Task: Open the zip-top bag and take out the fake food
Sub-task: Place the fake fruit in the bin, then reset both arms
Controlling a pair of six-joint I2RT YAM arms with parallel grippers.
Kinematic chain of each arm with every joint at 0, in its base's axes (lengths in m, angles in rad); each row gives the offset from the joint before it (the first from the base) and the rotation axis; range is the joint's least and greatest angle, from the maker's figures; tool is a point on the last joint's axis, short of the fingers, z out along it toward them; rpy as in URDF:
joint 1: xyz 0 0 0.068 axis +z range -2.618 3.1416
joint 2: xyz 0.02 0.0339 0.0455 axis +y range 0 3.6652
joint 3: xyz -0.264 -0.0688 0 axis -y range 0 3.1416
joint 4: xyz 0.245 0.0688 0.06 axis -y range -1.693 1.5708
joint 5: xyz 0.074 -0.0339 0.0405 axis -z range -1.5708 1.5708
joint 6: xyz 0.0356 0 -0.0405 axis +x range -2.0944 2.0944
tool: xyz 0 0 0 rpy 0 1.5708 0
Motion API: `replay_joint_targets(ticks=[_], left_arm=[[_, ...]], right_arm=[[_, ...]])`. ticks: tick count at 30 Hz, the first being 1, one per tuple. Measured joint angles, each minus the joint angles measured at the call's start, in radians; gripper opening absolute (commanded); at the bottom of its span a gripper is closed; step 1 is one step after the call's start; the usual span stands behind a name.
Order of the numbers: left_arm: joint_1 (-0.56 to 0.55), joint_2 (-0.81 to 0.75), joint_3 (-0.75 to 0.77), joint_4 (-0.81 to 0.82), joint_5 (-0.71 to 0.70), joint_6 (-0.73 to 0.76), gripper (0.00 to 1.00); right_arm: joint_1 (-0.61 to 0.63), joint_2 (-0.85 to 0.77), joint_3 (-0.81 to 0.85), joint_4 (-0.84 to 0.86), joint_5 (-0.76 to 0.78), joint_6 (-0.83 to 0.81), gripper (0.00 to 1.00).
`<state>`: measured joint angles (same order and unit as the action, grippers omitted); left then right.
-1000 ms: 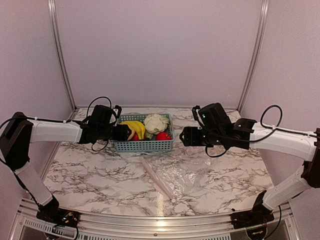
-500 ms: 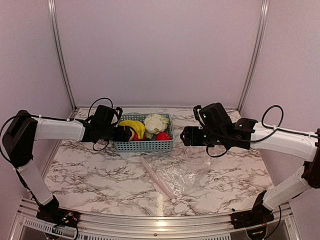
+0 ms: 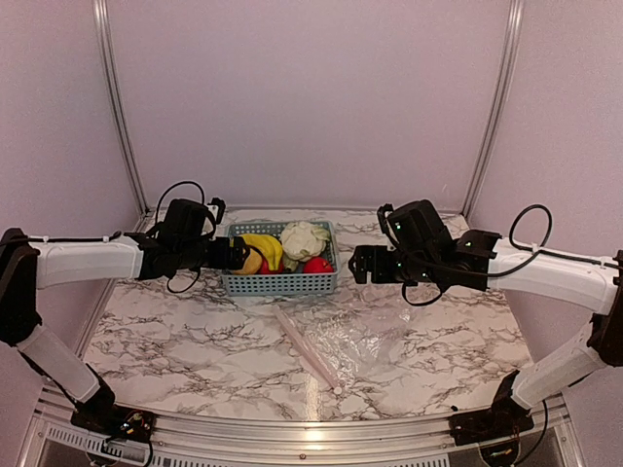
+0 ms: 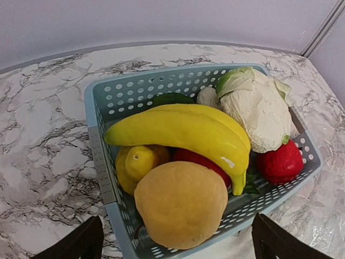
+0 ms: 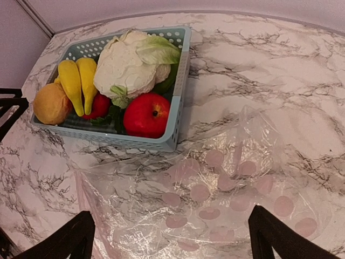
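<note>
The fake food fills a light blue basket (image 3: 282, 283): bananas (image 4: 183, 132), a lemon (image 4: 137, 162), a bread roll, a white cauliflower (image 4: 259, 110) and a red apple (image 5: 146, 114). The clear zip-top bag (image 3: 341, 341) lies flat and crinkled on the marble in front of the basket, with nothing inside; its pale zipper strip (image 3: 307, 352) runs along the left edge. My left gripper (image 3: 238, 256) hovers open at the basket's left end, just off the bread roll, holding nothing. Right of the basket, my right gripper (image 5: 172, 237) hangs open above the bag (image 5: 215, 189), empty.
The basket rim (image 4: 99, 156) is slotted plastic and stands near the back wall. Purple walls enclose the table on three sides, with metal posts (image 3: 117, 107) in the back corners. A metal rail (image 3: 292, 428) runs along the near edge.
The left arm has risen a little. Both grippers have spread their jaws wider. The right arm, basket and bag have stayed put.
</note>
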<state>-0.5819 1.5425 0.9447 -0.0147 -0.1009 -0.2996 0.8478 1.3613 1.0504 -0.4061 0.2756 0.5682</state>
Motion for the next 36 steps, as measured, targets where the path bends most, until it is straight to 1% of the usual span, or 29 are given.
replay_joint_targets(ticks=[11, 21, 31, 36], left_arm=[[-0.048, -0.119, -0.02, 0.023, -0.005, 0.001, 0.99], [-0.106, -0.214, -0.022, 0.094, 0.018, 0.011, 0.99], [-0.111, -0.249, -0.022, 0.124, 0.033, 0.018, 0.99], [-0.111, -0.254, -0.022, 0.132, 0.039, 0.018, 0.99]], right_arm=[[0.0, -0.01, 0.0, 0.0, 0.066, 0.019, 0.99], [0.0, -0.14, -0.011, 0.061, 0.169, 0.056, 0.99], [0.0, -0.294, -0.09, 0.166, 0.265, 0.074, 0.99], [0.0, -0.314, -0.088, 0.193, 0.284, 0.048, 0.99]])
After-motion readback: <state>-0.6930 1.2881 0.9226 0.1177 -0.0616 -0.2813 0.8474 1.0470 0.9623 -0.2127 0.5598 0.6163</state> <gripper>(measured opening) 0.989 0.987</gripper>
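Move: From the left gripper the peach just placed in the bin lies about 4 cm ahead, 3 cm right and 6 cm below; the bin's middle is some 9 cm ahead, 10 cm right and 11 cm down. The cauliflower is about 11 cm ahead, 15 cm right and 6 cm down. From the right gripper the bin's middle lies about 18 cm ahead, 20 cm left and 16 cm down, with the empty bag almost straight below, 2 cm back, 1 cm left, 20 cm down. Lift both empty, wide-open grippers away from the filled bin. Raise the left about 13 cm, easing it back and a little right as its fingers tip up. Just after, bring the right up about 12 cm off from above the empty bag and over to its right, tipping its fingers up some 20 degrees and turning clockwise. ##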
